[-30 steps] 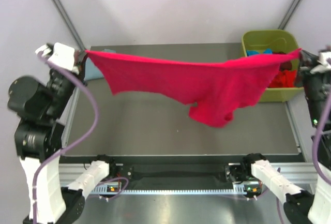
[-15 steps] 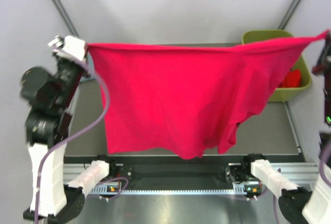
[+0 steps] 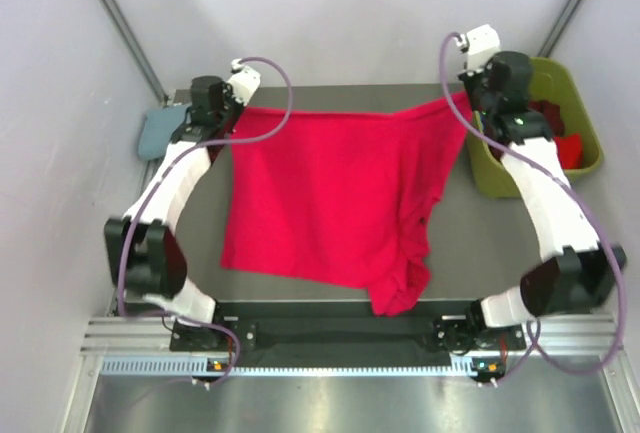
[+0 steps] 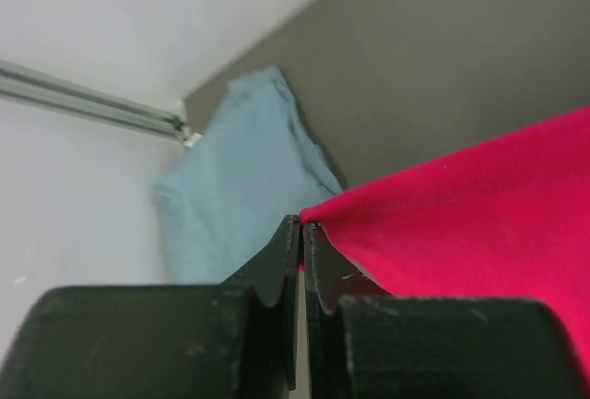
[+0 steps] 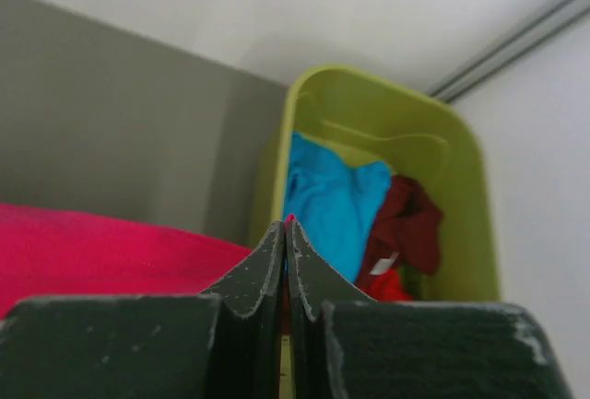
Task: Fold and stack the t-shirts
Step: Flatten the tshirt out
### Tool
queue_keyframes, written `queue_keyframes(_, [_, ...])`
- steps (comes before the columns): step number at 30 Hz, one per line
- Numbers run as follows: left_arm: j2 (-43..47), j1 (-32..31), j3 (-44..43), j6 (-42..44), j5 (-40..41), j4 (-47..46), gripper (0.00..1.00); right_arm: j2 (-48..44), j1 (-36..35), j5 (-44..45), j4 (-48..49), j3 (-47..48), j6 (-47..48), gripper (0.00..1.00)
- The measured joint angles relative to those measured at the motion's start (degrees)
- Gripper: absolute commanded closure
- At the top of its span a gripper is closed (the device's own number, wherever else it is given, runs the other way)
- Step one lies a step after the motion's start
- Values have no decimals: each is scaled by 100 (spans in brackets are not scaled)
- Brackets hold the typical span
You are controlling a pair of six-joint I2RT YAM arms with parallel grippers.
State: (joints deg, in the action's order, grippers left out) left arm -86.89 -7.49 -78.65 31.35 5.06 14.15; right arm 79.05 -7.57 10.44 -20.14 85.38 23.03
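A crimson-red t-shirt [image 3: 320, 198] hangs spread over the grey table, its far edge stretched between my two grippers and its near end bunched at the front edge. My left gripper [image 3: 232, 111] is shut on the shirt's far left corner [image 4: 318, 210]. At the far right corner my right gripper [image 3: 470, 101] is shut on the same shirt [image 5: 101, 252], right beside the bin. A dusty blue-grey t-shirt [image 3: 158, 131] lies folded at the far left corner of the table [image 4: 244, 178]. Bright blue [image 5: 336, 198], maroon [image 5: 410, 224] and red [image 5: 387, 284] t-shirts lie in the bin.
The olive-green bin [image 3: 585, 158] stands at the far right of the table [image 3: 330, 96] and shows close in the right wrist view [image 5: 369, 104]. Both arms reach far across the table. Grey walls enclose the back and sides. The metal rail [image 3: 330, 353] runs along the near edge.
Both arms swung from the raised, wide-apart hold down and inward. The red shirt went from hanging in the air to being lowered over the table.
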Motion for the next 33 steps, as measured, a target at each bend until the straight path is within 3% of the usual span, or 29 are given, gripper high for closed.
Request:
queue_keyframes(6, [-2070,4,-590,348,190,-382,100,1762,13,-131,197,494,22,100])
queue_keyframes(13, [-3908,13,-2247,461,420,-350,100,4468,9,-149,42,3248,133,100])
queue_keyframes(18, [-4144,26,-2629,400,772,-522,100,5289,-61,-59,79,4044,236,100])
queue_keyframes(33, [-4385,197,-2924,236,1432,-793,100,5882,-409,-46,1113,4669,179,100])
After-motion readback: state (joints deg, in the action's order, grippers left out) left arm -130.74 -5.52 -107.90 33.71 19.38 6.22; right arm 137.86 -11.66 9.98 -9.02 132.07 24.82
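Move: The red t-shirt's two upper corners are already pinched, one in each hand, and are going to the bare far strip of table: about 20 cm ahead of the left hand and 26 below, about 25 ahead of the right and 35 below. The blue folded stack lies some 13 cm ahead and 19 left of the left hand. The green bin stands roughly 13 ahead and 17 right of the right hand; the shirt's bunched lower corner trails 28 behind it, 17 left. The shirt's top edge is carried forward and down towards the far strip, both grips staying shut: the left hand goes about 16 cm out and 15 down, the right about 25 out and 14 down, drifting some 8 cm left past the bin. Both swoop quickly, bottom out and lift about 3 cm; the left then eases down again, turning about 15 degrees counter-clockwise. ##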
